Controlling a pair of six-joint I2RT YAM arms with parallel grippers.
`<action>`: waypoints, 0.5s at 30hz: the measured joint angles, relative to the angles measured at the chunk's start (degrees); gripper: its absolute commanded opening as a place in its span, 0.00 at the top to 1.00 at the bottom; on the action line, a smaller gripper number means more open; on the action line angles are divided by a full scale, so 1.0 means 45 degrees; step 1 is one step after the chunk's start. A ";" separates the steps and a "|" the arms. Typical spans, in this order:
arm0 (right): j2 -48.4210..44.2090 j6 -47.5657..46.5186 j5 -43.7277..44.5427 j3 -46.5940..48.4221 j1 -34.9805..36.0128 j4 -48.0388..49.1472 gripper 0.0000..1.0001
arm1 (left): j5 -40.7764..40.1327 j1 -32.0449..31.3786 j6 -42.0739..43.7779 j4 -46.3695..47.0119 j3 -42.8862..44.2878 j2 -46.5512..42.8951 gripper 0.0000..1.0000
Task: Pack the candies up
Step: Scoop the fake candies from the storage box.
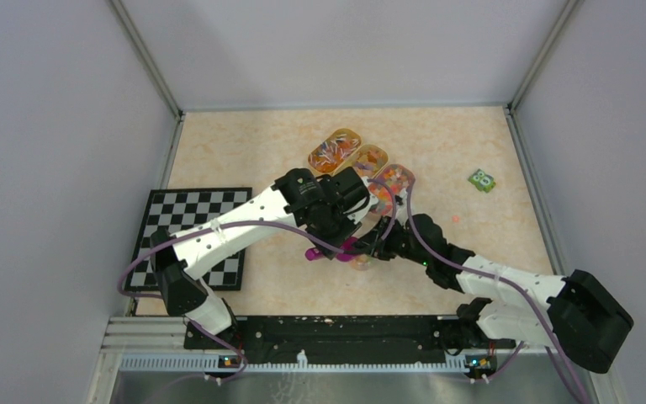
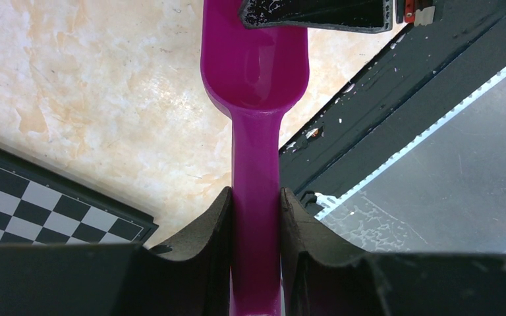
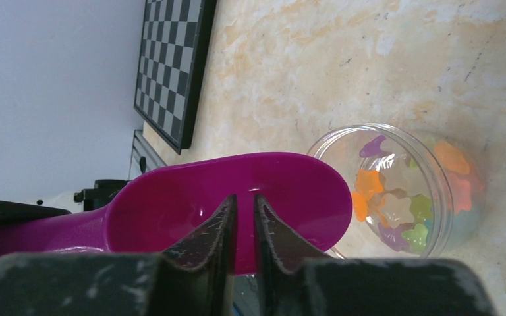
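Note:
A purple scoop [image 2: 255,59] lies level above the table, and my left gripper [image 2: 255,194] is shut on its handle. The scoop's bowl [image 3: 171,210] looks empty. My right gripper [image 3: 242,201] hovers at the bowl's near rim, jaws a narrow slit apart with the purple bowl seen between them. Just right of the scoop stands a clear round jar [image 3: 342,135] holding star-shaped candies [image 3: 402,197] in orange, purple, green and white. In the top view, three clear tubs of mixed candies [image 1: 334,150] sit in a row behind the arms, the nearest tub [image 1: 393,181] partly hidden.
A black-and-white chessboard [image 1: 193,236] lies at the left of the table. A small green object [image 1: 482,180] sits at the right, with one loose pink sweet [image 1: 455,220] nearer. The black base rail [image 2: 382,112] runs along the near edge.

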 measured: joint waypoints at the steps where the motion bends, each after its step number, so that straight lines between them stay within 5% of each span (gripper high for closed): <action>1: -0.0160 -0.0078 0.0160 0.0151 0.0024 -0.0389 0.71 | 0.0000 0.0000 0.0005 0.0039 0.0000 0.0000 1.00; 8: -0.2735 -0.0544 0.1496 0.0986 -0.0345 -0.2472 0.60 | -0.0029 0.0039 0.0068 0.0471 -0.0005 -0.0073 1.00; 15: -0.5294 -0.1287 0.2399 0.1977 -0.2118 -0.4075 0.60 | 0.0248 0.0053 0.0656 0.1282 -0.0010 -0.0189 1.00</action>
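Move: The storage box, a clear round jar, stands about 8 cm below the right hand and 3 cm to its right, roughly 1 cm back. The empty scoop bowl is right at those fingers, about 1 cm below. The pink candy tray lies some 16 cm ahead, 9 cm right and 10 cm down. From the left hand, the storage box is about 4 cm ahead, 8 cm right and 16 cm below. Opening, the right hand lifts about 12 cm and 8 right, away from the scoop the left still holds. ##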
